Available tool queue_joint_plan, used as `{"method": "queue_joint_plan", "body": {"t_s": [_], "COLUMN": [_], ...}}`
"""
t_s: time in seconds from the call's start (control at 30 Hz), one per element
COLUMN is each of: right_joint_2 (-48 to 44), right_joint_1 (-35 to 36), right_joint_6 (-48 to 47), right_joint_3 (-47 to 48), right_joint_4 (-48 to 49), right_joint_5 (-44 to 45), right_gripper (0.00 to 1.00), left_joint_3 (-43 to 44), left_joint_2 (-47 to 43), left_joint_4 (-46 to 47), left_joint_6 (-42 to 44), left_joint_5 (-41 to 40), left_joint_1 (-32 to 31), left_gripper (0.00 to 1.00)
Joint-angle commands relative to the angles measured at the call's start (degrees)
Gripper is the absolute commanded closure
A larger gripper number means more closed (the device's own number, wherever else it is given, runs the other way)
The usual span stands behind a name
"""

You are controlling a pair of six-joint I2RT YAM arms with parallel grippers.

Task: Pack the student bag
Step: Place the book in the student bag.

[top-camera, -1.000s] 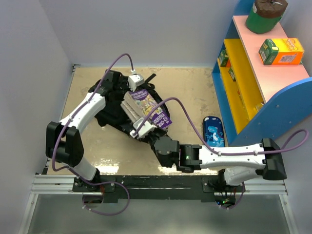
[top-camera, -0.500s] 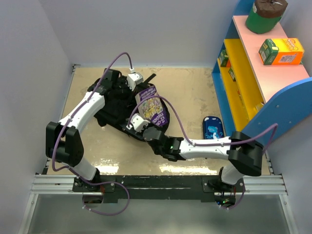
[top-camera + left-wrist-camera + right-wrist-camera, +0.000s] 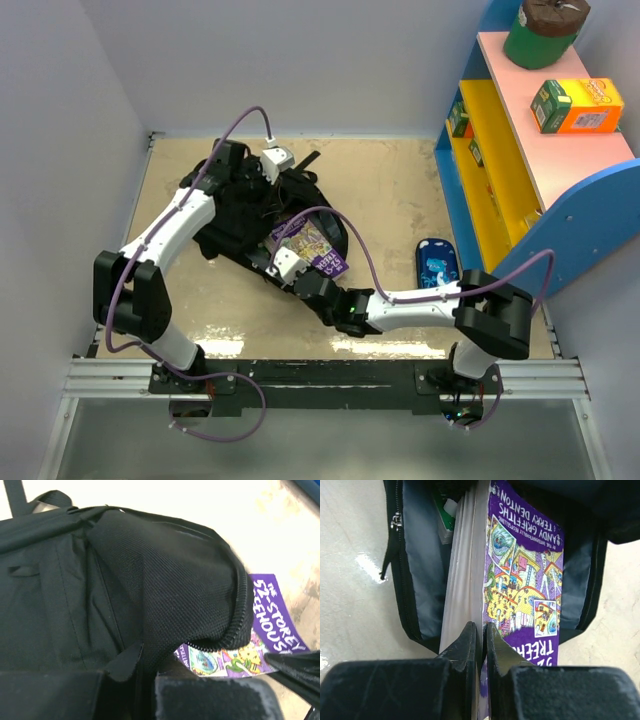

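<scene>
The student bag, a black backpack, lies at the table's centre-left with its mouth facing my right arm. My left gripper is shut on the bag's upper fabric and holds the mouth up; in the left wrist view a black flap sits between the left gripper's jaws. A purple illustrated book sticks partway into the opening. My right gripper is shut on the book's cover beside its page block. Grey lining surrounds the book.
A green item sits deep inside the bag. A blue pencil case lies on the table to the right. A blue, yellow and pink shelf stands at the right and carries an orange box and a green cylinder.
My right arm has stretched forward and lowered, sliding the purple book further into the bag, so less of the book shows. The left gripper has kept its hold on the fabric.
</scene>
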Motion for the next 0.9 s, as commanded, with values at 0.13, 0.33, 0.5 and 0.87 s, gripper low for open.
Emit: {"method": "queue_joint_plan", "body": {"t_s": [0.13,0.33,0.5,0.87], "right_joint_2": [2.83,8.62,13.46,8.84], "right_joint_1": [0.15,-0.55,-1.69,-5.74], "right_joint_6": [0.0,-7.72,-11.95,2.61], "right_joint_3": [2.94,10.41,18.22,20.36], "right_joint_4": [7.01,10.61,13.25,8.36], "right_joint_5": [0.86,0.43,-0.19,0.52], "right_gripper": [1.0,1.0,1.0,0.35], "left_joint_3": [4.74,4.22,4.04,1.93], "left_joint_2": [-3.92,-2.69,-2.08,-1.63], "left_joint_4": [1.73,-2.5,-3.38,-3.12], "left_joint_6": [-4.05,-3.26,-3.08,-2.55], "left_joint_5": [5.54,10.04,11.01,8.73], "left_joint_1": [-0.43,-0.52,-0.52,-0.52], "left_gripper": [0.99,0.99,0.99,0.99]}}
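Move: The right hand already grips the 52-Storey Treehouse book, partly in the student bag; the bag's open mouth is centred about 9 cm ahead of this hand, 2 cm left and some 5 cm lower. The raised flap is about 12 cm ahead, 5 cm left and 4 cm higher, and the green book in the bag about 6 cm ahead, 7 cm left and 5 cm below. From the left hand, still pinching the flap, the Treehouse book lies roughly 7 cm back, 9 cm right and 9 cm lower. Keeping its pinch on the book's edge, the right hand first sinks about 1 cm, then pushes the book forward and left, deeper into the bag beneath the raised flap, rising as it goes; it ends some 8 cm farther forward and 7 cm farther left, and the fingers open to a little over half over the last stretch while the hand still travels forward. The left hand keeps the flap pinched, lifting it about 2 cm and then easing back a similar amount to hold the bag open. ##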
